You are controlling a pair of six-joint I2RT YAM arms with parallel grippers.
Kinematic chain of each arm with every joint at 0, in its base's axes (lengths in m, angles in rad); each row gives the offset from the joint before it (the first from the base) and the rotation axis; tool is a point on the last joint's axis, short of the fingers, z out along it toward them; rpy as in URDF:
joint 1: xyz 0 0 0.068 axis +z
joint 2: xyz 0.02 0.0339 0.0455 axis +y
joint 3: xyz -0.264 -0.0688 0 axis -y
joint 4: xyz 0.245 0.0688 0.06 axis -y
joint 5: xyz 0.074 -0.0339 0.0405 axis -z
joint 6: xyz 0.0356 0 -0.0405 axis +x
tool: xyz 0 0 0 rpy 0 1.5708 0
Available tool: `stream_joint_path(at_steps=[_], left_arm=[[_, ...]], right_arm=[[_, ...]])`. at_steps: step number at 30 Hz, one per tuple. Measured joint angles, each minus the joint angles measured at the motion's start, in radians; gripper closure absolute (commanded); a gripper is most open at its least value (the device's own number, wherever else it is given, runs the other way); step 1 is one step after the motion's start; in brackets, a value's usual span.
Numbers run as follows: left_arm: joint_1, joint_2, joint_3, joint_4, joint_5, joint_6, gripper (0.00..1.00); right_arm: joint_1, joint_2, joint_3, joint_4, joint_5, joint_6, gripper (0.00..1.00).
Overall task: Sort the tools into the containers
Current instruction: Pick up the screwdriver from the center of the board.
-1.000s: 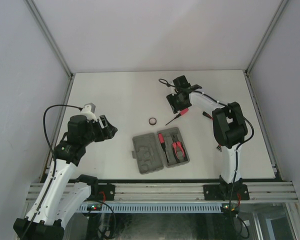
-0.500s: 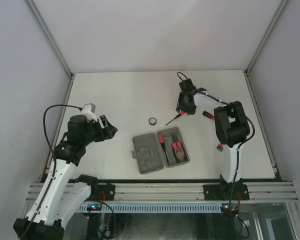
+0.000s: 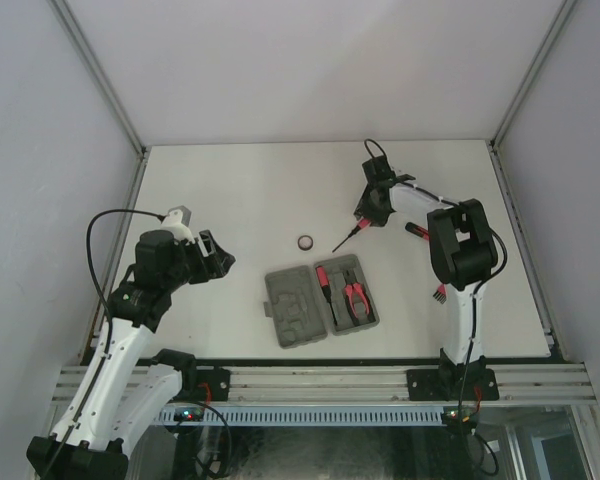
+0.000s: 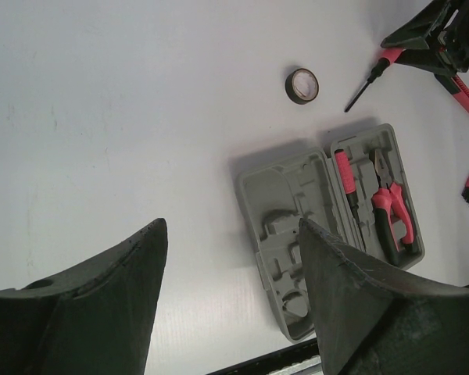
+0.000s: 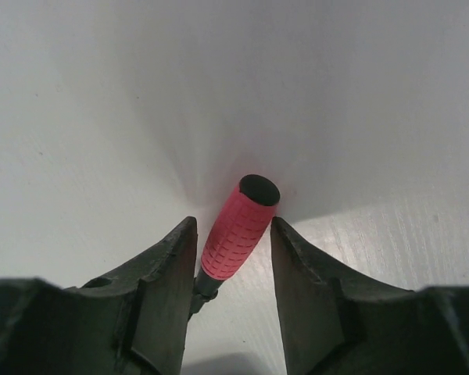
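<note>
A red-handled screwdriver (image 3: pixel 348 236) lies on the table right of the black ring (image 3: pixel 305 241). My right gripper (image 3: pixel 368 218) is lowered over its handle (image 5: pixel 238 230), one finger on each side. A thin gap shows at the right finger, so the gripper is open. The grey case (image 3: pixel 298 305) lies open in front, with red-handled pliers (image 3: pixel 357 298) and another screwdriver (image 3: pixel 324 282) in its right half. My left gripper (image 3: pixel 220 262) hovers open at the left, empty, and its view shows the case (image 4: pixel 277 226), the ring (image 4: pixel 302 85) and the pliers (image 4: pixel 391 211).
A slim red-black stick tool (image 3: pixel 415 229) lies just right of my right gripper. A small comb-like piece (image 3: pixel 440 293) sits right of the case by the right arm. The case's left half shows bare moulded recesses. Walls enclose the table on three sides.
My right gripper swung from the back of the table down over the screwdriver's handle, and its jaws narrowed around it. The left arm stayed still.
</note>
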Motion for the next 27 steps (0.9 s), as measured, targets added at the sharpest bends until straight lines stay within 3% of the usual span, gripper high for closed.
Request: stream_joint_path(at_steps=[11,18,27], left_arm=[[0.000,0.000,0.000,0.000,0.006,0.000,0.28],[0.000,0.000,0.000,0.000,0.007,0.000,0.27],[0.000,-0.019,0.000,0.002,0.024,0.000,0.25]], right_arm=[[-0.029,-0.004,-0.027,0.047,-0.062,0.021,0.87],[-0.071,-0.103,-0.206,0.191,-0.106,0.087,1.00],[-0.124,-0.332,-0.383,0.332,-0.090,0.154,1.00]])
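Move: The screwdriver lies right at the right hand: its red handle is already between the open fingertips, with the tool's middle about 3 cm back, 3 cm to the left and 1 cm below. The utility knife lies some 14 cm to the right and 4 cm back, the tape roll about 12 cm left and 5 cm back, and the open toolbox's middle about 21 cm back and 9 cm left. From the left hand, the screwdriver is roughly 17 cm ahead, 20 cm right and 17 cm below. The right hand stays almost in place down at the board while its fingers close and pinch the screwdriver's red handle near the butt end, then it draws about 2 cm back and to the right, towards the utility knife. Keeping that pinch, it turns into a lift of about 5 cm, still drifting right to some 4 cm in all, while the wrist turns slightly clockwise and swings the fingertips outward and to the left, some 20 degrees altogether. ##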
